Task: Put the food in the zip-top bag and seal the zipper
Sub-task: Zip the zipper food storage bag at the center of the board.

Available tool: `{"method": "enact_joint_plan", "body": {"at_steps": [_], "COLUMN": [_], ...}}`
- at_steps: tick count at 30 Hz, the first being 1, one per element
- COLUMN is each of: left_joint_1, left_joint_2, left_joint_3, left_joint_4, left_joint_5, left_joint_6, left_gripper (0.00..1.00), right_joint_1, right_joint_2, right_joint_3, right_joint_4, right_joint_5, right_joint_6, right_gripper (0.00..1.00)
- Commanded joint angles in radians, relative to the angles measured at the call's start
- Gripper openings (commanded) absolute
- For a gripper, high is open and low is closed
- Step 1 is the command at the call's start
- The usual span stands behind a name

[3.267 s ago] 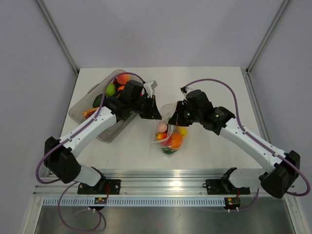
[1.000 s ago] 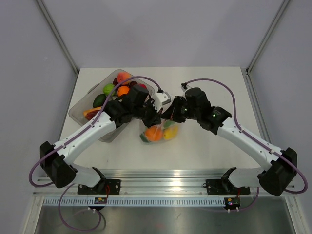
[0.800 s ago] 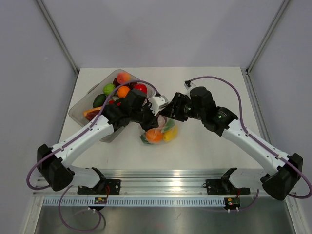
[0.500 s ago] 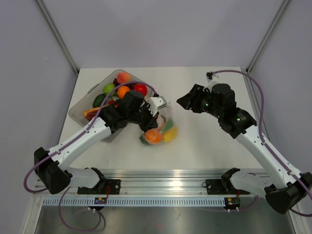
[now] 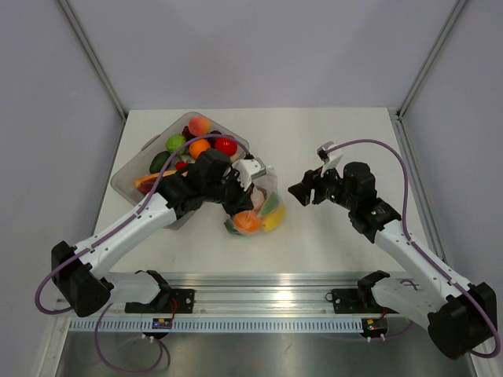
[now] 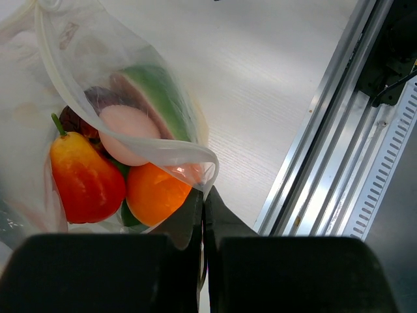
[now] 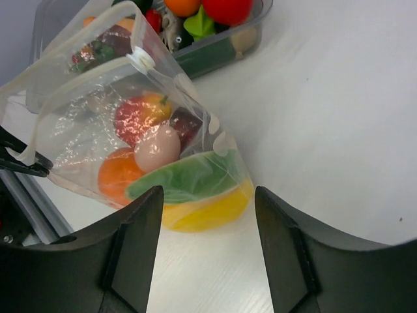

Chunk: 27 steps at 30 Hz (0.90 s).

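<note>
The zip-top bag (image 5: 267,206) stands near the table's middle, holding food (image 5: 248,221): orange, yellow, green, pink and red pieces. My left gripper (image 5: 245,191) is shut on the bag's top corner. In the left wrist view the jaws (image 6: 204,192) pinch the film beside an orange piece (image 6: 153,193). The whitish zipper (image 7: 71,49) runs along the bag (image 7: 130,124) mouth, and its two sides look apart. My right gripper (image 5: 300,191) stands open to the right of the bag, apart from it. In its own view the right gripper (image 7: 208,195) holds nothing.
A rigid clear tray (image 5: 130,177) at the back left holds more toy fruit (image 5: 200,146), just behind my left arm. In the right wrist view the tray (image 7: 254,29) lies close behind the bag. A metal rail (image 5: 267,283) lines the near table edge.
My right gripper has let go of the bag, opened, and drawn back to the right. The left gripper stays shut on the bag's corner, which has shifted toward the near table edge.
</note>
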Motion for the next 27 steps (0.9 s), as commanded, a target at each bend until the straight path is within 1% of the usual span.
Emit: {"method": "enact_joint_plan", "body": {"at_steps": [1,4,7,8,10,11,12,14,16,17,19,21,27], "left_joint_1": [0.0,0.0,0.0,0.002,0.0,0.0,0.0,0.0,-0.001,-0.001,-0.001,-0.001,-0.001], "left_joint_2": [-0.021,-0.02,-0.021,-0.023,-0.026,-0.03,-0.032,-0.033,-0.033,-0.035,-0.033,-0.03,-0.027], "left_joint_3": [-0.002,-0.001,-0.002,-0.004,-0.004,-0.005,-0.005,-0.008,-0.008,-0.008,-0.008,-0.01,-0.004], "left_joint_4": [0.045,0.045,0.043,0.042,0.039,0.036,0.036,0.034,0.033,0.033,0.034,0.034,0.026], "left_joint_5": [0.033,0.029,0.031,0.031,0.029,0.029,0.029,0.029,0.029,0.028,0.031,0.028,0.028], "left_joint_6": [-0.01,-0.01,-0.01,-0.012,-0.01,-0.009,-0.007,-0.009,-0.009,-0.009,-0.009,-0.012,-0.01], "left_gripper": [0.0,0.0,0.0,0.0,0.0,0.0,0.0,0.0,0.0,0.0,0.0,0.0,0.0], "right_joint_1": [-0.014,-0.031,-0.066,-0.074,-0.094,-0.101,-0.11,-0.112,-0.112,-0.112,-0.111,-0.111,-0.1], "right_joint_2": [0.012,0.065,0.125,0.142,0.203,0.225,0.271,0.308,0.354,0.369,0.403,0.415,0.448], "right_joint_3": [0.025,0.051,0.07,0.083,0.106,0.135,0.151,0.195,0.22,0.246,0.26,0.254,0.266], "right_joint_4": [0.166,0.186,0.246,0.27,0.273,0.266,0.264,0.244,0.237,0.235,0.25,0.301,0.321], "right_joint_5": [-0.078,-0.135,-0.231,-0.297,-0.351,-0.422,-0.461,-0.554,-0.602,-0.64,-0.647,-0.638,-0.665], "right_joint_6": [-0.12,-0.137,-0.137,-0.136,-0.137,-0.137,-0.137,-0.137,-0.136,-0.126,-0.094,-0.076,-0.05], "right_gripper": [0.64,0.62,0.6,0.6,0.6,0.6,0.62,0.64,0.67,0.67,0.66,0.65,0.61]}}
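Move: The zip-top bag's free rim corner lies about 9 cm to the right hand's left and 6 cm ahead, a little lower than its open fingers. Inside the bag, the watermelon slice is some 9 cm left, 3 cm back and 12 cm below the right hand; the orange is 16 cm left, 8 cm back and 13 cm below it. From the left hand, closed on the rim's other corner, the free corner is about 12 cm ahead and 8 cm right. Forward and left together, then almost straight left, the right hand swings in about 7 cm towards the bag's free rim corner, rising about a centimetre and turning some 30 degrees counter-clockwise as its left side tips up slightly. Its fingers stay open, and no contact with the rim can be made out. The left hand stays in place, still pinching the near rim corner. ##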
